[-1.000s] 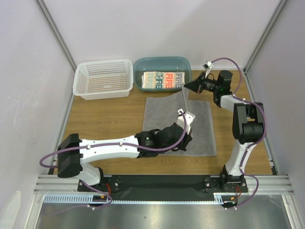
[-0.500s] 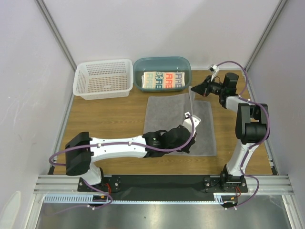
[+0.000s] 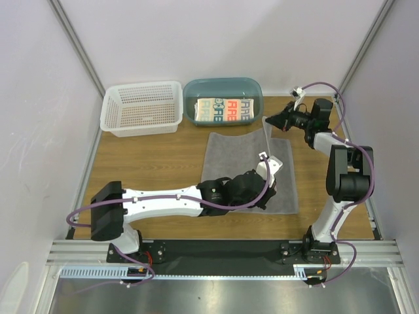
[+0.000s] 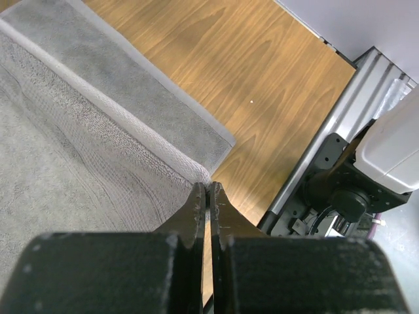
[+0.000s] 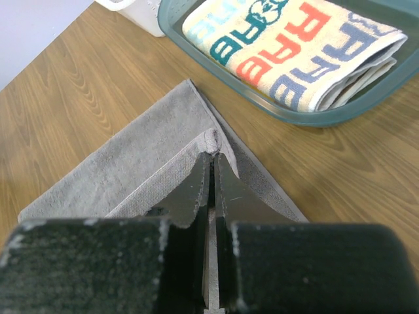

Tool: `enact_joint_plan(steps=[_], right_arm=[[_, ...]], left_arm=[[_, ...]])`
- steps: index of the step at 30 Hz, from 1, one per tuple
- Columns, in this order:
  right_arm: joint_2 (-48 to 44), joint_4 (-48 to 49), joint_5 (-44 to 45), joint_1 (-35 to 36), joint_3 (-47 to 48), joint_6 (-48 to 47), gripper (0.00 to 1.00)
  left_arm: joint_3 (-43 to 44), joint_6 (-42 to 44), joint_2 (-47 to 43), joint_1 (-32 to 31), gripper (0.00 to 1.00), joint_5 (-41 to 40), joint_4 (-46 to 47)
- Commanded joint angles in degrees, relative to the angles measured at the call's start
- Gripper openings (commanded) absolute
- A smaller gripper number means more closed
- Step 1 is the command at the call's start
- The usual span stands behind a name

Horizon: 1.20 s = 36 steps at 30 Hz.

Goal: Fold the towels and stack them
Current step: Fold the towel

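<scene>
A large grey towel (image 3: 236, 160) lies partly doubled over on the wooden table, its upper layer drawn toward the right. My left gripper (image 3: 272, 193) is shut on the near corner of that upper layer (image 4: 78, 150); its tips (image 4: 209, 186) pinch the hem well above the wood. My right gripper (image 3: 267, 120) is shut on the far corner, where the cloth (image 5: 131, 163) bunches at the tips (image 5: 211, 154). A folded white towel with red, blue and teal letters (image 3: 226, 110) (image 5: 294, 49) lies in the teal tub.
The teal tub (image 3: 222, 84) (image 5: 229, 69) stands at the back centre, just beyond the right gripper. A white lattice basket (image 3: 141, 86) sits to its left. The right arm's base (image 4: 340, 190) stands near the left gripper. Walls enclose the table.
Both grippers have moved to the right with the grey towel's corners. The lifted edge now lies further over the lower layer, and the left arm has stretched further across.
</scene>
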Motion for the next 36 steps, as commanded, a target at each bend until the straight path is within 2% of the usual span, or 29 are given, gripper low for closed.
enact_joint_plan(steps=[1,11,21,22,23,24,25,27,28,32,33,34,36], right_arm=[[-2.74,1.61,0.66,-1.47,-0.34,-2.29,0.00],[-0.90,0.73,2.24,-5.87,-4.12,-4.40,0.01],[-0.55,-4.72,3.30,-7.63,-2.45,-7.74,0.04],[-0.63,-5.07,3.30,-7.72,-2.19,-7.83,0.06],[-0.72,-6.03,3.47,-7.81,-2.01,-8.00,0.10],[-0.81,-7.17,3.91,-7.72,-1.66,-8.35,0.27],[-1.24,-10.58,5.13,-7.89,-0.18,-9.31,0.32],[-1.77,-13.32,6.02,-8.25,1.15,-9.76,0.39],[-2.73,-14.12,6.55,-8.77,1.59,-9.59,0.52],[-6.33,-11.94,8.22,-9.74,1.94,-2.94,0.78],[-6.78,-11.93,8.74,-9.92,2.64,-1.16,0.96],[-7.39,-12.36,10.84,-10.00,2.99,1.12,1.00],[-8.89,-16.22,13.75,-10.09,4.13,5.94,1.00]], left_arm=[[2.81,0.88,1.16,-1.53,0.00,2.66,2.45],[5.97,2.99,7.83,-1.45,0.00,6.61,3.24],[12.47,7.73,14.43,-1.53,0.00,14.34,2.98],[13.00,8.52,15.21,-1.53,0.03,14.35,2.72],[14.05,9.05,15.66,-1.45,0.10,16.09,2.02],[14.75,9.58,16.10,-1.45,0.21,17.67,1.40],[15.63,10.10,16.54,-1.53,0.43,18.12,0.87],[15.47,10.46,16.19,-1.45,0.56,18.13,-0.10],[15.29,10.46,15.84,-1.45,0.66,17.34,-0.45],[12.23,10.99,11.46,-0.66,0.79,11.98,-1.51],[11.43,10.38,10.57,-0.22,0.81,10.93,-1.59],[10.55,8.02,9.61,1.26,0.82,9.53,-1.68],[7.83,4.77,6.54,3.46,0.83,8.90,-2.12]])
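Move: Both hands still pinch the lifted edge of the grey towel. From the left hand, the bottom layer's near right corner lies some 8 cm right, 3 cm back and 6 cm below; its far right corner is roughly 23 cm ahead, 6 cm right and 6 cm below. That far corner lies from the right hand about 8 cm right, 3 cm back and 6 cm below, with the tub's middle roughly 9 cm ahead, 16 cm left and 5 cm below. Keeping their pinch on the towel's edge, both hands carry it right and down towards the bottom layer's right edge, the left about 6 cm across and 5 down, the right about 6 across and 4 down, then open wide and let go. The left also eases back, then turns slightly forward and left; the right draws on rightward and rises some 3 cm. Both turn clockwise 15 to 20 degrees. ##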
